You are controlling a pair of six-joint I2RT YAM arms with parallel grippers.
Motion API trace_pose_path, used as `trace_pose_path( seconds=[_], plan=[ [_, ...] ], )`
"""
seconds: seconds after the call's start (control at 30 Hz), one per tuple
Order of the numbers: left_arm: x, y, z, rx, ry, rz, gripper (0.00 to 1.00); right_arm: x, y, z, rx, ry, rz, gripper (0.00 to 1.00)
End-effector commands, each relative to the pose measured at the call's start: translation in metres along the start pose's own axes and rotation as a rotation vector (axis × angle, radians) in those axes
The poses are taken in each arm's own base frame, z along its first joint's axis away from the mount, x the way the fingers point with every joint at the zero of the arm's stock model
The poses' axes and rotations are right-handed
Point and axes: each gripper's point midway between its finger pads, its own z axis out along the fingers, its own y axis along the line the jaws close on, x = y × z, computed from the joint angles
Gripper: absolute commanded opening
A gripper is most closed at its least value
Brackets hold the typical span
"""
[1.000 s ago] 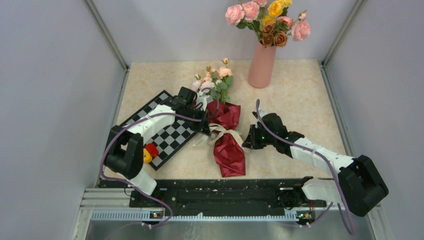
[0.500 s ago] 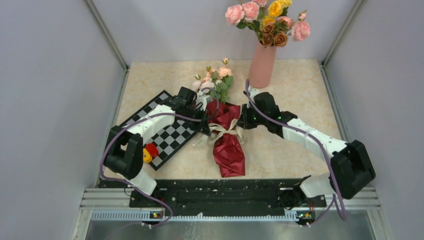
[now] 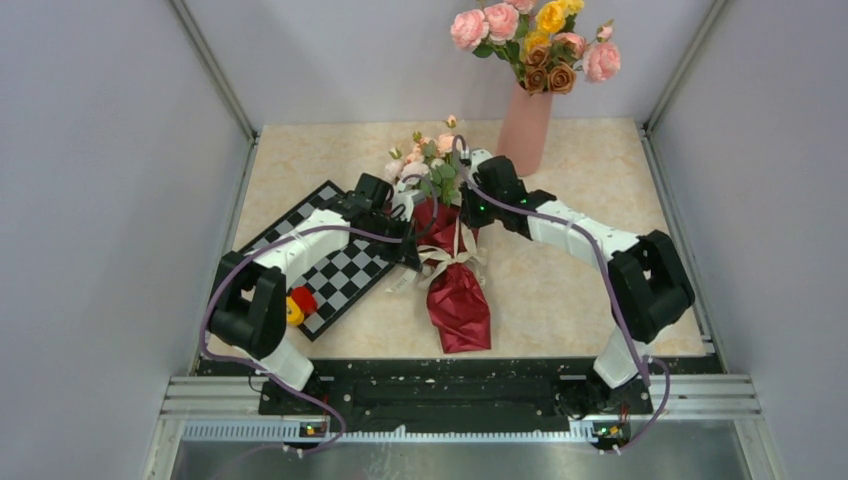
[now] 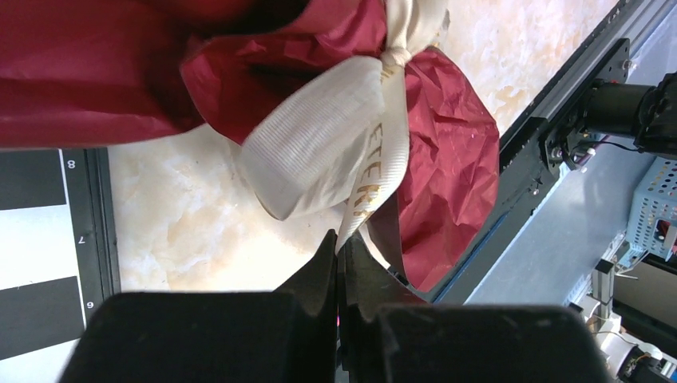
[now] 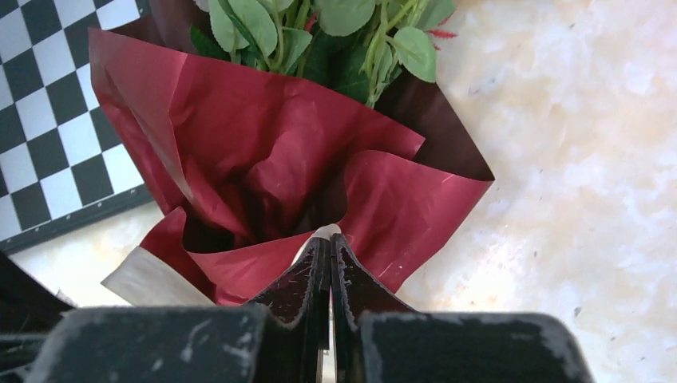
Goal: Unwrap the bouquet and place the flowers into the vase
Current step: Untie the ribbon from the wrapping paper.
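Observation:
The bouquet lies in dark red paper mid-table, its flowers pointing to the back. A cream ribbon is tied round its waist. My left gripper sits at the bouquet's left, shut on one ribbon tail, seen close in the left wrist view. My right gripper is at the paper's upper right edge, shut on a cream ribbon end that runs taut from the knot. The salmon-pink vase stands behind it.
Larger pink, yellow and brown roses fill the vase. A chessboard lies left of the bouquet, with a red and yellow toy at its near corner. Grey walls enclose the table; a black rail runs along the near edge.
My right gripper closed and swung from beside the bouquet's lower right up to its top by the leaves, drawing a ribbon strand with it. The left arm held still.

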Motion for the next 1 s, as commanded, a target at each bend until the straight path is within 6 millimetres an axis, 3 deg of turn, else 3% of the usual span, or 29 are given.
trace_pose_path(
  seconds=[0.0,0.2,0.23,0.33,0.43,0.63,0.8,0.97],
  plan=[
    [-0.015,-0.012,-0.011,0.035,-0.064,0.042,0.00,-0.051,0.003,0.006,0.021,-0.129,-0.058,0.00],
    [-0.016,-0.012,-0.010,0.040,-0.065,0.038,0.00,-0.074,0.002,0.014,0.046,-0.168,-0.064,0.04],
    [-0.016,-0.012,-0.011,0.038,-0.065,0.039,0.00,-0.076,0.003,0.014,0.045,-0.170,-0.066,0.09],
    [-0.015,-0.010,-0.011,0.028,-0.064,0.042,0.00,-0.079,0.004,0.012,0.042,-0.173,-0.065,0.37],
    [-0.017,-0.006,-0.013,0.010,-0.068,0.041,0.00,-0.082,0.003,0.003,0.047,-0.178,-0.056,0.59],
    [-0.020,0.000,-0.019,-0.013,-0.090,0.041,0.00,-0.082,0.000,-0.036,0.007,-0.211,0.001,0.74],
    [-0.021,0.001,-0.020,-0.021,-0.095,0.042,0.00,-0.057,-0.009,-0.071,-0.040,-0.199,0.067,0.78],
    [-0.021,0.000,-0.021,-0.018,-0.096,0.036,0.00,-0.010,-0.015,-0.090,-0.079,-0.147,0.145,0.78]
  ],
)
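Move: The right fingers hold a ribbon end, pulled out along the bouquet. The ribbon's knot is about 7 cm back from that hand, 1 cm to its left and 5 cm lower. From the same hand the flower heads lie some 14 cm ahead and 6 cm left, and the vase about 16 cm ahead and 13 cm right. The left hand pinches another ribbon tail, with the knot roughly 7 cm to its right, 1 cm ahead and 4 cm lower. Still pinching the ribbon, the right hand drags it forward, away from its starting place and towards the flower heads, for about 4.5 cm while rising slightly. Its fingers then open wide and let go, and the hand backs off to the right, rearward and up, clear of the bouquet. The left hand keeps its pinch on its own tail, drifting about 1 cm forward and left. ##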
